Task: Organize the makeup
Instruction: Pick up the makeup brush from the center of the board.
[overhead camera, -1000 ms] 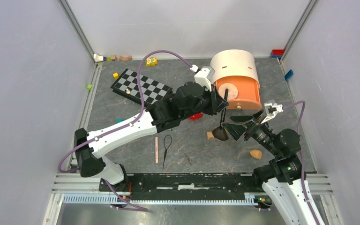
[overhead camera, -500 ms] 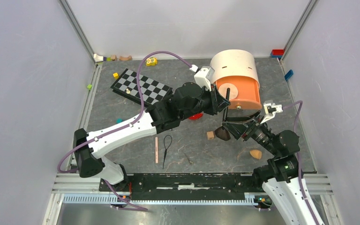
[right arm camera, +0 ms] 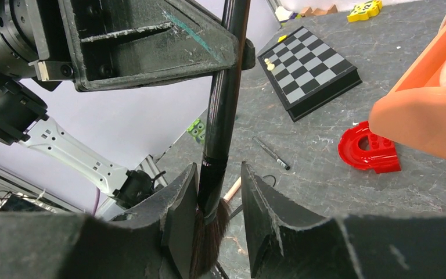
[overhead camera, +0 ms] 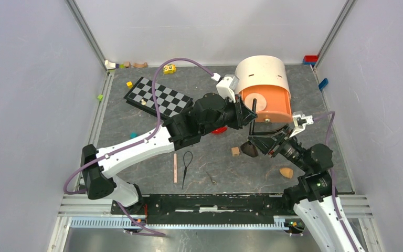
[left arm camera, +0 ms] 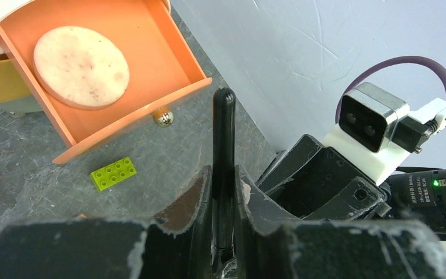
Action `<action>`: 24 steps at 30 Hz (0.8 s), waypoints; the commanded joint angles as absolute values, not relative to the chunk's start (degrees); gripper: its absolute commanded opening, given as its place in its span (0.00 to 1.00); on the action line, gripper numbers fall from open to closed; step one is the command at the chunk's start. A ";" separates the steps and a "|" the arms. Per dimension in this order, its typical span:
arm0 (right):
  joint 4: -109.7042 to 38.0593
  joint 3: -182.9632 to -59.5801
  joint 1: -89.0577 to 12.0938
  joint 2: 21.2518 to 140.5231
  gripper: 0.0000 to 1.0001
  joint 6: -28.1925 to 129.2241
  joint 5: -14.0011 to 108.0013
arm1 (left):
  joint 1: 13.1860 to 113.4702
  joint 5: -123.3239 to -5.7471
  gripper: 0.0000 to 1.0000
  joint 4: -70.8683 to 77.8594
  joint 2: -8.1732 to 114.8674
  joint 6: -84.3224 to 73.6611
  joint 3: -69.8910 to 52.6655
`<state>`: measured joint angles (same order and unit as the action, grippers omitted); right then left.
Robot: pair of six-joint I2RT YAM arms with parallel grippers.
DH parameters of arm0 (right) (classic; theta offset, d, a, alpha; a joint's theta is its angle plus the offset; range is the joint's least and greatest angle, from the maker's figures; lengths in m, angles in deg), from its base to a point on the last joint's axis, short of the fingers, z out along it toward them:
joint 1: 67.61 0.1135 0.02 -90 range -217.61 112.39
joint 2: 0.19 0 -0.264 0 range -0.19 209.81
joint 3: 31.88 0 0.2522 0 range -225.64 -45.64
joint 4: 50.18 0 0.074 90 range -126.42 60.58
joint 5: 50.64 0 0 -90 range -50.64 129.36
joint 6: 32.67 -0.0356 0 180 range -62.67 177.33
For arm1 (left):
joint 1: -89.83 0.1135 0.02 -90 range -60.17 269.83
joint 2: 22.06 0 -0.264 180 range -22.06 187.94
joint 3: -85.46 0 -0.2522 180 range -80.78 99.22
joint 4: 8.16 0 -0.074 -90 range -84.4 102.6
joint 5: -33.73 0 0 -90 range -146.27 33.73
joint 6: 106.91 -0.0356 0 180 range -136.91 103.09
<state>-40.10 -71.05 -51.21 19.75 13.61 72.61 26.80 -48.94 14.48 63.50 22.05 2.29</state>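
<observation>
A black-handled makeup brush [overhead camera: 252, 111] hangs upright in front of the open orange drawer [overhead camera: 279, 101], bristles down. My left gripper [left arm camera: 223, 174] is shut on its handle [left arm camera: 223, 128]. My right gripper [right arm camera: 218, 168] reaches in from below with its jaws around the ferrule and bristles [right arm camera: 213, 192]. One finger touches the brush and a gap shows at the other. A round peach compact [left arm camera: 81, 67] lies in the drawer. An orange teardrop sponge [overhead camera: 286, 172] and a pink stick [overhead camera: 175, 168] lie on the table.
The drawer belongs to a white rounded cabinet [overhead camera: 260, 71]. A red curved piece [right arm camera: 367, 148], a checkerboard [overhead camera: 157, 97], a green brick [left arm camera: 114, 173], a wooden block [overhead camera: 235, 151] and a black loop tool [overhead camera: 187, 164] lie around. Small blocks line the far-left edge.
My right gripper has stayed at about the same place by the brush head and its jaws have narrowed around it. The left gripper still holds the brush in about the same place.
</observation>
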 commanded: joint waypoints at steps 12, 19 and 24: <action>-19.21 -84.70 -51.10 26.01 0.00 30.90 57.34 | 27.33 -44.26 0.99 17.94 57.52 19.93 3.80; -6.35 -101.53 -51.05 36.71 0.00 50.65 40.82 | 32.03 -35.44 1.00 34.95 50.81 15.51 4.30; -2.71 -108.28 -51.11 44.83 0.00 68.76 34.91 | 40.64 -34.89 1.00 43.94 45.70 13.96 0.46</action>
<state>-8.28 -103.24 -51.16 39.55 50.67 43.98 35.20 -38.28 34.72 49.93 18.01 2.24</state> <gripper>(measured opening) 0.186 0.995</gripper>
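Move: The makeup brush stands upright, head down, pinched high on its handle in the left fingers; its middle is some 2 cm below and 1 cm behind the left hand. The right hand's open fingers straddle it near the ferrule, its middle about 3 cm above and 1 cm ahead of them. From the right hand the open orange drawer is roughly 24 cm ahead, 9 cm right, 16 cm lower; the green block 19 cm ahead, 6 cm right, and the wooden block 16 cm ahead, 2 cm left, both some 28 cm below. The brush changes hands: the right fingers close on it by the ferrule, then the left fingers open wide and leave it, moving about 13 cm left and a little forward. Dipping slightly first, the right hand carries the brush right and forward, ending about 4 cm higher and nearer the drawer, while its fingers swing clockwise and downward from pointing left. ##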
